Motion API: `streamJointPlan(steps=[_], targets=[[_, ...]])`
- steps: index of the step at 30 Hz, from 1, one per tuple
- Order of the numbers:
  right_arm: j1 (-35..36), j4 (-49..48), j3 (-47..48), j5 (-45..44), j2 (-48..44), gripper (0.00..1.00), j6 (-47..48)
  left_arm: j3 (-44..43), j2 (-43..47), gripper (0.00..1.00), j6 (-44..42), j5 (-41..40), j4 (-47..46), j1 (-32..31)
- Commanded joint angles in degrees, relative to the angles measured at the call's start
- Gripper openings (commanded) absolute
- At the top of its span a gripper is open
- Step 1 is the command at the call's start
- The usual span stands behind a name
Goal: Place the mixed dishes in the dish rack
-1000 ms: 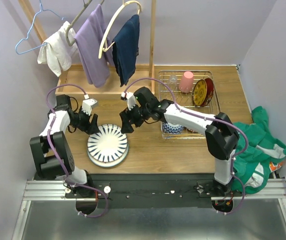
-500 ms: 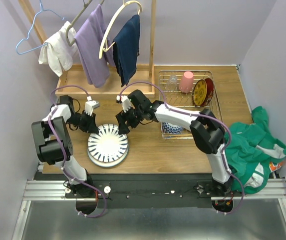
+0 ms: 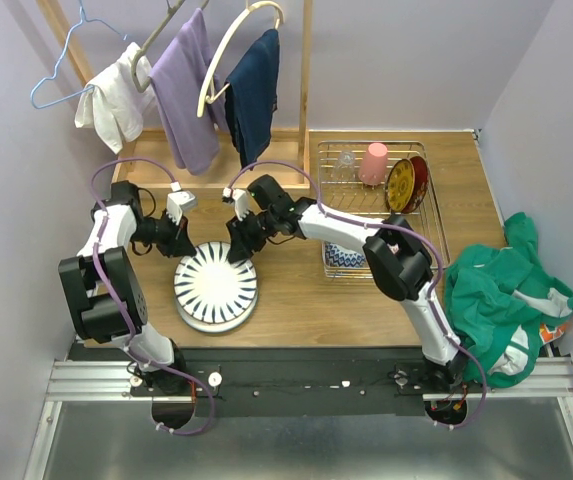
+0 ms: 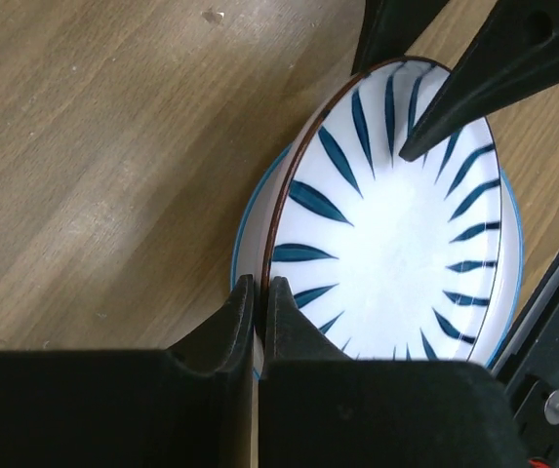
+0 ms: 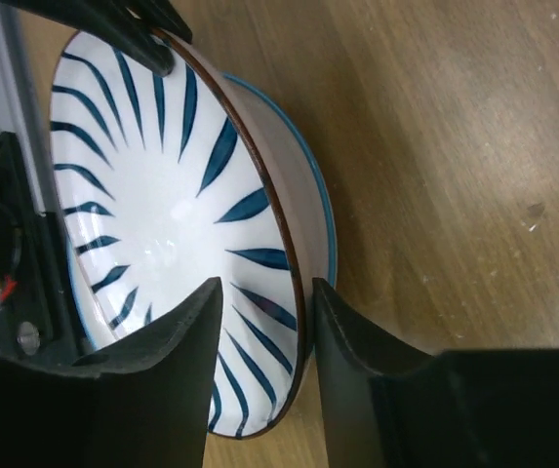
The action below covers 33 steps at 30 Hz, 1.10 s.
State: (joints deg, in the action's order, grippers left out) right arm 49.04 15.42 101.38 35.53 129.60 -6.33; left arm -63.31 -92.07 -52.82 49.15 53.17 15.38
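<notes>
The white plate with dark blue stripes (image 3: 216, 285) lies on the wooden table, resting on a blue-edged dish. My left gripper (image 3: 187, 246) is at the plate's left rim. In the left wrist view that left gripper (image 4: 258, 286) is shut on the brown-edged rim of the striped plate (image 4: 396, 244). My right gripper (image 3: 238, 249) is at the far rim. In the right wrist view the right gripper (image 5: 267, 289) stands open astride the rim of the striped plate (image 5: 152, 195), with a gap only on the left side. The dish rack (image 3: 433, 222) holds a pink cup (image 3: 373, 163), a red floral plate (image 3: 406, 185) and a blue-white bowl (image 3: 345, 257).
A wooden clothes rack (image 3: 304, 70) with hangers and hanging garments stands at the back left over its wooden tray (image 3: 156, 158). A green cloth (image 3: 511, 290) hangs off the table's right side. The right arm reaches leftward across the table in front of the dish rack.
My left gripper has closed on the striped plate's rim. The right gripper has moved left onto the plate's far rim and its jaws have narrowed.
</notes>
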Motion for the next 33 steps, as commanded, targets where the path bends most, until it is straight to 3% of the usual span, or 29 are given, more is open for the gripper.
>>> streamJointPlan(steps=[1,5,7,10,11,14,17,21,24,33], targets=[[-0.2,-1.8,1.5,7.1,1.6,0.37,0.2,-0.2,2.3,0.03,-2.7,3.5,-1.4,0.2],[-0.2,-1.7,1.3,7.5,1.8,0.06,0.4,0.6,3.6,0.02,-1.3,4.5,-3.8,0.4],[-0.1,-1.7,1.3,7.4,1.5,0.01,0.4,1.3,4.5,0.02,0.6,4.1,-5.3,0.4],[-0.2,-0.4,1.1,5.4,0.0,0.0,0.8,1.7,6.4,0.23,4.7,1.4,-8.3,0.4],[-0.2,0.2,0.9,3.9,-0.8,0.0,0.7,1.6,7.8,0.39,5.1,0.8,-9.4,0.4],[-0.3,2.6,-0.4,-0.2,-4.7,0.0,1.6,1.7,13.6,0.6,9.9,-1.6,-13.4,0.4],[-0.3,4.7,-2.8,-4.1,-10.1,0.0,2.4,-1.6,17.8,0.69,14.6,-0.7,-13.2,0.5],[-0.3,6.9,-5.3,-8.3,-17.0,0.0,3.0,-6.5,21.8,0.73,19.9,1.5,-11.9,0.4],[-0.3,8.9,-7.1,-16.7,-23.7,0.01,1.0,-8.3,25.2,0.75,21.3,1.1,-10.9,0.3],[-2.2,16.0,-10.8,-45.7,-45.5,0.01,-1.0,-6.3,31.6,0.75,14.8,-6.2,-1.0,-4.9]])
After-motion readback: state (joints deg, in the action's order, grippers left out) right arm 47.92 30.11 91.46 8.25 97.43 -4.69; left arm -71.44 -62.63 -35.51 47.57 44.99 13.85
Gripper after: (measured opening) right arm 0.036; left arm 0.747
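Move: The left hand already pinches the far-left rim of the striped plate, whose middle lies some 7 cm back and 6 cm to its right, slightly lower. For the right hand, its fingers open around the far-right rim, that middle is about 6 cm back and 5 cm left. The lower plate sits roughly 9 cm back, 5 cm left and 6 cm below the right hand. The dish rack is centred around 34 cm right and 12 cm ahead of it, the blue bowl about 26 cm right and 2 cm ahead. The right fingers shut on the striped plate's rim while the left still holds its own side, nearly still; then the left opens wide, lets go and rises about 20 cm, its fingers tipping up some 30 degrees. Keeping its pinch, the right hand lifts about 15 cm and swings 12 cm right towards the dish rack, speeding up and turning clockwise about 20 degrees. ##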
